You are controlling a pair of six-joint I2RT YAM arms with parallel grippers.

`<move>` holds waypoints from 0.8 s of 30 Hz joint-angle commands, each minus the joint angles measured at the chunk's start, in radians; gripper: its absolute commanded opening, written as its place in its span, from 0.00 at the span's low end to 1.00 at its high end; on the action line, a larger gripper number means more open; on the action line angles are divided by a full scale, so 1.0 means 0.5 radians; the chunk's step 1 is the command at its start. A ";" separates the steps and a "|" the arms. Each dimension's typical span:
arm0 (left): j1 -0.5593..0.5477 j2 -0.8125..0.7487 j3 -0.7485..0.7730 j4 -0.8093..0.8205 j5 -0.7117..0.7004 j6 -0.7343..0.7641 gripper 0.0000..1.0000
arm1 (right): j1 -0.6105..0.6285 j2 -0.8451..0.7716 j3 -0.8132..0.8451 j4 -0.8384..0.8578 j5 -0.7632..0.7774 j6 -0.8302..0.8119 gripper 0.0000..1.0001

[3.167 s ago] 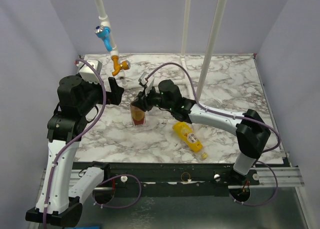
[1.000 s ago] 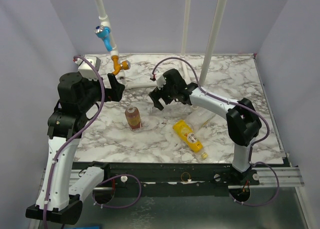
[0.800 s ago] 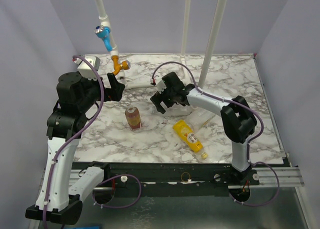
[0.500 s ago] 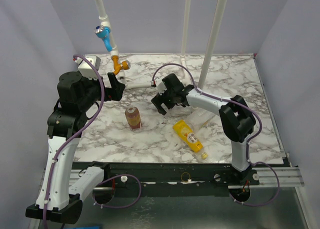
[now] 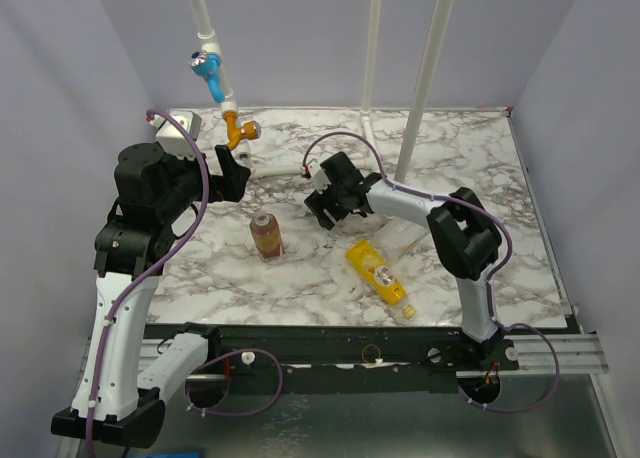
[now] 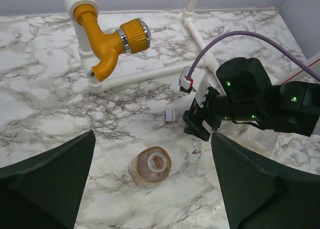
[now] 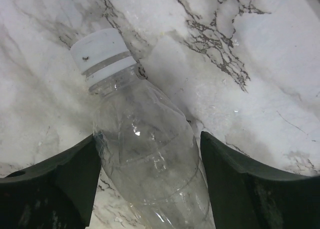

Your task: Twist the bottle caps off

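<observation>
A slim clear bottle (image 7: pixel 145 154) lies on the marble with its white cap (image 7: pixel 102 56) screwed on. My right gripper (image 7: pixel 149 139) (image 5: pixel 325 206) is low over it, and both fingers press against the bottle's sides. The brown bottle (image 5: pixel 265 235) (image 6: pixel 150 165) stands upright with its mouth bare. My left gripper (image 6: pixel 152 189) (image 5: pixel 232 178) hangs open above and behind the brown bottle, holding nothing. A yellow-orange bottle (image 5: pixel 378 273) lies on its side nearer the front. In the left wrist view a wider clear bottle (image 6: pixel 255 139) lies behind the right wrist.
A white pipe with a blue tap handle (image 5: pixel 205 63) and an orange tap (image 5: pixel 240 131) (image 6: pixel 112 41) hangs over the back left. Two white vertical pipes (image 5: pixel 425 78) rise at the back. A white pipe (image 6: pixel 145 76) runs along the tabletop.
My right gripper has slid right and down onto the slim clear bottle, and its jaws have narrowed against it. The left arm and brown bottle have stayed still.
</observation>
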 commanded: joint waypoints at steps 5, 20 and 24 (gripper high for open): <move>-0.005 -0.003 0.057 0.029 0.109 -0.036 0.99 | -0.015 -0.156 0.060 0.343 0.194 -0.007 0.56; -0.004 -0.087 -0.002 0.198 0.671 -0.084 0.99 | 0.003 -1.007 -0.198 1.332 -0.005 0.740 0.45; -0.004 -0.173 -0.107 0.411 0.891 -0.201 0.99 | 0.056 -1.204 -0.401 1.793 -0.122 1.218 0.44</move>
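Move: The right hand already has the clear bottle between its fingers, lying on the table with its cap to the left and its middle about 4 cm to the hand's right. Of the right hand, the standing bottle is some 12 cm left and 6 cm back, the yellow bottle 11 cm right and 12 cm back, and the second clear bottle about 15 cm right and 3 cm back. From the high, open left hand, the held bottle is roughly 11 cm ahead, 21 cm right and 33 cm below. Keeping its grip on the clear bottle's body, the right hand lifts it off the table and speeds up to about 35 cm higher, swinging forward some 5 cm and then back again while easing slightly left, as the wrist rolls some 60 degrees from pointing steeply down to nearly level, to bring the cap end up. The left hand, still wide open and empty, starts late and drifts about 4 cm right with a little back and up, turning clockwise some 15 degrees towards the side where the bottle is coming up. ##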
